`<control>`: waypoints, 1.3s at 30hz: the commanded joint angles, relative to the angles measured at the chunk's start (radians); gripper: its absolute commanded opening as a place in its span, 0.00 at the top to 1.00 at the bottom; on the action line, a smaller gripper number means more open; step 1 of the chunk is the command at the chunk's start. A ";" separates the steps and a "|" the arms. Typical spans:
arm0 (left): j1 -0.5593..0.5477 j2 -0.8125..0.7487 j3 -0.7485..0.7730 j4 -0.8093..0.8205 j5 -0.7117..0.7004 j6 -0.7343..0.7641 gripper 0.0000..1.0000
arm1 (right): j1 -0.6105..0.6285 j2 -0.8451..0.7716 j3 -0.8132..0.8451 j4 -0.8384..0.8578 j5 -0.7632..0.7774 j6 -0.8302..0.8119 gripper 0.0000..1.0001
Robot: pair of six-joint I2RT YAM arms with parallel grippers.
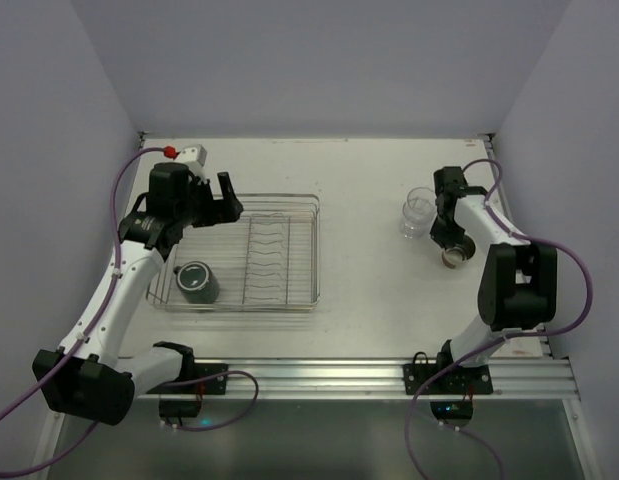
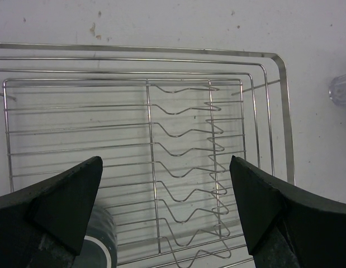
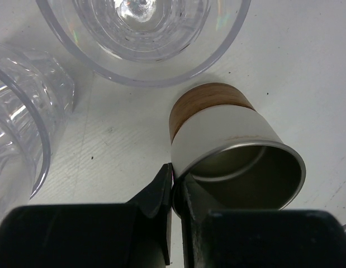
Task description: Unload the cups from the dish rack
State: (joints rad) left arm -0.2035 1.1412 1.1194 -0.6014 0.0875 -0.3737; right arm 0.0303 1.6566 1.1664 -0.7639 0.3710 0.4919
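The silver wire dish rack [image 1: 280, 197] lies left of centre and fills the left wrist view [image 2: 273, 100]. The dark grey-green mug [image 1: 199, 282] stands in its near left corner and shows partly in the left wrist view [image 2: 101, 245]. My left gripper [image 1: 221, 198] hovers open and empty over the rack's far left part [image 2: 167, 190]. My right gripper [image 1: 451, 243] is shut on the rim of the cream cup with a brownish band [image 3: 217, 134], one finger inside and one outside [image 3: 174, 180]. Two clear tumblers [image 3: 142, 39] [image 3: 16, 123] stand just beyond it.
A clear tumbler [image 1: 418, 212] stands on the white table at the far right and also shows at the right edge of the left wrist view [image 2: 341, 88]. The rack's plate-slot wires [image 1: 267, 250] run down its middle. Grey walls close in three sides.
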 commanded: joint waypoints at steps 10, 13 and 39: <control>0.001 0.035 0.082 -0.179 -0.236 -0.054 0.00 | -0.006 -0.030 0.032 0.028 -0.023 -0.007 0.58; 0.001 0.032 0.098 -0.225 -0.272 -0.082 0.00 | 0.000 -0.055 0.033 0.025 -0.027 -0.007 0.50; -0.013 0.012 0.045 -0.641 -0.353 -0.379 0.00 | 0.258 -0.420 0.016 0.043 -0.104 -0.015 0.08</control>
State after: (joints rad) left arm -0.2062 1.1725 1.1824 -1.1740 -0.2676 -0.6819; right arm 0.2813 1.2812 1.1778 -0.7650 0.3191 0.4885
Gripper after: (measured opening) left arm 0.997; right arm 0.918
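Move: For the open left hand, the dark mug in the rack lies about 13 cm back, 10 cm left and 17 cm below; the rack's wavy wires are 9 cm right, about level ahead, 21 cm down. The right hand pinches the steel cup's rim, the cup's middle 2 cm back, 3 cm right, 4 cm below. From this hand, clear glasses stand some 4 cm ahead and 7 cm left, another 8 cm ahead and 3 cm right. Right hand releases the steel cup, rising 12 cm leftward; open left hand swings back-left, tipping down, towards the mug. ##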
